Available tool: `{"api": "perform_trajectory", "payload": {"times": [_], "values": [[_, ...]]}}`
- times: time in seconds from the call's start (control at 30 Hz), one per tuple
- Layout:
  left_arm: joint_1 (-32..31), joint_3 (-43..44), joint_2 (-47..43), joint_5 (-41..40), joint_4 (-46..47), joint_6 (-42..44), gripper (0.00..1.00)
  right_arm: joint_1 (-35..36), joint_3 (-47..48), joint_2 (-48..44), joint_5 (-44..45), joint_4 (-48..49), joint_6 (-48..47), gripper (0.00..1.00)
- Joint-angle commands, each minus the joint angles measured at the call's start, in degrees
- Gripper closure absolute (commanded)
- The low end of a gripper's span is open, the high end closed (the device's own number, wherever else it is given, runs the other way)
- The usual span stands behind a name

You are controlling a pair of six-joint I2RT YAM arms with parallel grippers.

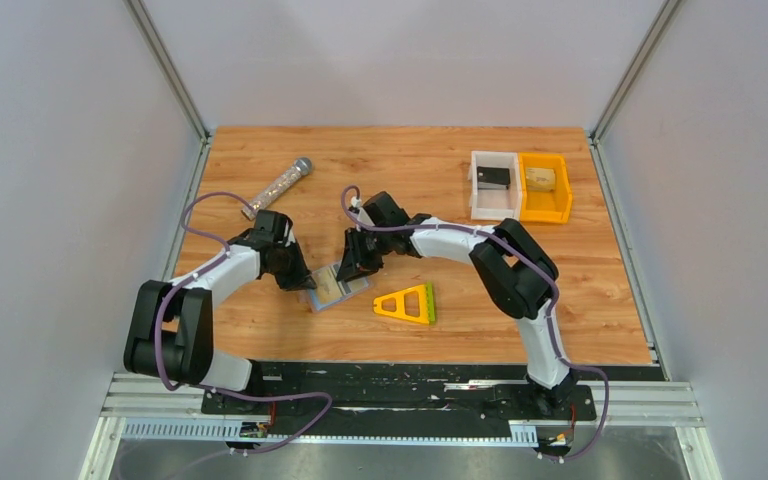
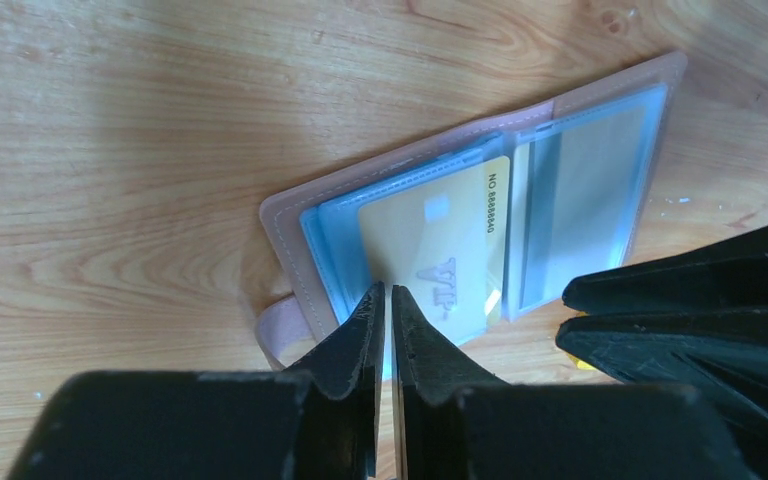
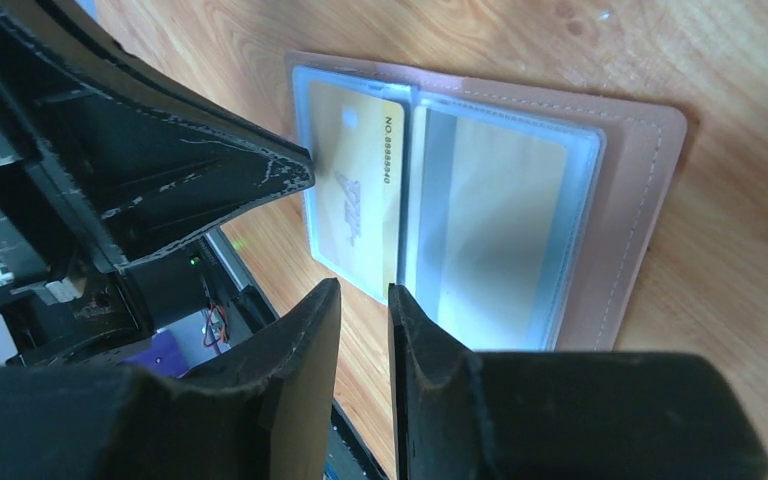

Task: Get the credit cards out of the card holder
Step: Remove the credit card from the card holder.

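The card holder (image 1: 335, 288) lies open on the wood, with a pinkish-brown cover (image 2: 600, 90) and clear bluish sleeves. A gold credit card (image 2: 430, 240) sits in the left sleeve, and a second tan card (image 3: 500, 220) shows in the other sleeve. My left gripper (image 2: 388, 292) comes in low at the gold card's near edge, its jaws closed to a hairline on that edge. My right gripper (image 3: 363, 288) is beside the left one at the holder's near edge, jaws a narrow gap apart with only wood between them. One of its fingertips (image 3: 400, 300) is at the sleeve's edge.
A yellow-and-green triangular frame (image 1: 407, 304) lies just right of the holder. A white bin (image 1: 493, 185) and an orange bin (image 1: 545, 187) stand at the back right. A glittery tube (image 1: 275, 187) lies at the back left.
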Motion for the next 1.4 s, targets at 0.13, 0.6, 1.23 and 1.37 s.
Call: {"api": "perform_trajectory", "payload": {"times": [0.13, 0.6, 1.23, 1.37], "values": [[0.2, -0.3, 1.6, -2.8, 0.5, 1.8, 0.88, 0.7, 3.6, 3.6, -2.6, 3.5, 0.9, 0.75], [0.2, -1.0, 2.2, -1.6, 1.3, 1.4, 0.88, 1.4, 3.1, 6.1, -1.7, 4.2, 1.4, 0.75], [0.2, -1.3, 1.8, -1.1, 1.5, 1.2, 0.89, 1.6, 3.6, 7.2, -3.0, 5.4, 2.1, 0.86], [0.2, -1.2, 2.1, -1.9, 1.2, 1.5, 0.89, 0.9, 1.6, 5.0, -2.2, 5.7, 1.6, 1.00]]}}
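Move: The gold credit card in the holder's left pocket has its middle about 4 cm to the left of my right hand, level with it front to back and some 3 cm below. The empty right pocket lies around 3 cm right of this hand, 2 cm ahead and 4 cm lower; the yellow scraper 12 cm right, 6 cm back and 4 cm lower. For my left hand, the same card is about 3 cm right, 1 cm ahead and 1 cm below. My right hand, fingers slightly parted, sinks nearly 3 cm and then eases about 2 cm left onto the numbered right edge of the card, and only at the end closes to pinch that edge. With its almost shut fingertips my left hand settles about half a centimetre lower and holds down the pocket's left side. ##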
